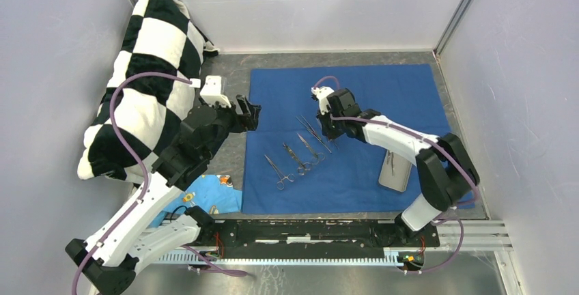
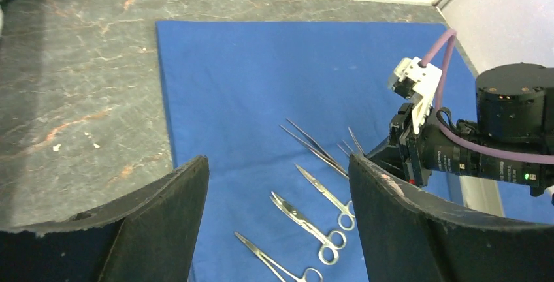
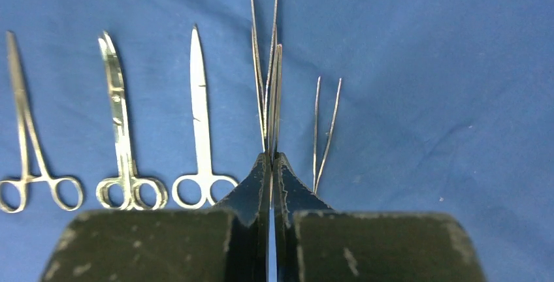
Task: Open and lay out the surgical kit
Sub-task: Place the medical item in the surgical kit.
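Observation:
The surgical kit's dark blue cloth (image 1: pixel 362 104) lies spread flat on the table. Two silver scissors (image 1: pixel 297 158) and a clamp lie in a slanted row on it, with long tweezers (image 1: pixel 311 130) just beyond them. The steel tray (image 1: pixel 396 171) rests on the cloth at the right. My right gripper (image 1: pixel 328 135) is down among the tweezers; in the right wrist view it (image 3: pixel 271 161) is shut on a thin pair of tweezers (image 3: pixel 276 86), with another pair (image 3: pixel 326 132) lying to its right. My left gripper (image 1: pixel 254 116) hovers at the cloth's left edge, open (image 2: pixel 277 161) and empty, above the scissors (image 2: pixel 307 220).
A black-and-white checkered pillow (image 1: pixel 147 69) leans against the left wall behind the left arm. A light blue cloth scrap (image 1: pixel 205 196) lies near the left arm's base. Grey marble tabletop (image 1: pixel 232 76) shows left of the cloth. Enclosure walls stand close on three sides.

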Controlling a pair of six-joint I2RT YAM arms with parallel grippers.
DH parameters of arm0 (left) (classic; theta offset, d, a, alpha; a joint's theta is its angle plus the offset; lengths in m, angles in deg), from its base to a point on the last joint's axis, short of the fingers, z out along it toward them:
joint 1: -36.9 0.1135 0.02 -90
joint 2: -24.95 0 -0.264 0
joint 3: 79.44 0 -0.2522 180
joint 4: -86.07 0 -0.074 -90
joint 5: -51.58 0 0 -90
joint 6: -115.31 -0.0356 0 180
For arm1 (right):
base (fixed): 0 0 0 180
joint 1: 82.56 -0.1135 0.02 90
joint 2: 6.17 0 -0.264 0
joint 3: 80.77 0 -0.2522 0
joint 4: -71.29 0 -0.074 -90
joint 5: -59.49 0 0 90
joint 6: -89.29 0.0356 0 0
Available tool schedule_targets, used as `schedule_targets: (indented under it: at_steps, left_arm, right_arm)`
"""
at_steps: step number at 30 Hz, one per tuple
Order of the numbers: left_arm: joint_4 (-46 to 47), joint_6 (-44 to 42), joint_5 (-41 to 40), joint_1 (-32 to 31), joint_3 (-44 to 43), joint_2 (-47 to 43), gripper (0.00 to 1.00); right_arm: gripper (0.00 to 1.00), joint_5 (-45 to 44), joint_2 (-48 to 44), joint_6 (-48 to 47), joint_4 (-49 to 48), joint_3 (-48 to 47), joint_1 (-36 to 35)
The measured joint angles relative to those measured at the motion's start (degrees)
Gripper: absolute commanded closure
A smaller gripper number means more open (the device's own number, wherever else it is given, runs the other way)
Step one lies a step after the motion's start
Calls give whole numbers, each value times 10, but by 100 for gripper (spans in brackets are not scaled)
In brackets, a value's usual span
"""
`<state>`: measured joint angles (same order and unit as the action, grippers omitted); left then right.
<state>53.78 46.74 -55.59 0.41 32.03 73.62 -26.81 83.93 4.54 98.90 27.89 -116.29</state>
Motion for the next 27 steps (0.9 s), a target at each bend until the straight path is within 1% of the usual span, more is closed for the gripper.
schedule_targets:
  at_steps: [5, 10, 27]
  left_arm:
    - [27, -26, -31, 0, 49, -25, 16]
    - [29, -44, -38, 0, 75, -20, 15]
    - [52, -51, -34, 0, 88, -9, 15]
  right_arm:
    - [100, -37, 69, -42, 46, -62, 0]
    - [99, -60, 100, -66, 56, -100, 3]
    - [96, -63, 140, -82, 55, -106, 12]
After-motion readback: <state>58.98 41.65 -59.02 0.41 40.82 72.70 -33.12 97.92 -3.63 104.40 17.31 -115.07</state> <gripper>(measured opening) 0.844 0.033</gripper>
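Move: Ahead of the right hand, which holds tweezers, the bare cloth to lay them on is about 4 cm forward, 2 cm right and 7 cm down. At that same cloth level, the small tweezers lie about 1 cm ahead and 1 cm right, the large tweezers 3 cm ahead and 4 cm left, and the straight scissors 1 cm back and 6 cm left. From the empty left hand, the spot is some 8 cm ahead, 25 cm right and 29 cm below. Carrying the tweezers forward about 4 cm and slightly right, away from the large tweezers, the right hand sinks roughly 4 cm in all, the second half almost straight down towards the cloth. Its fingers stay shut on the tweezers and tip some 13 degrees steeper. The empty left hand, still open, lowers about 5 cm, drifting slightly left. ##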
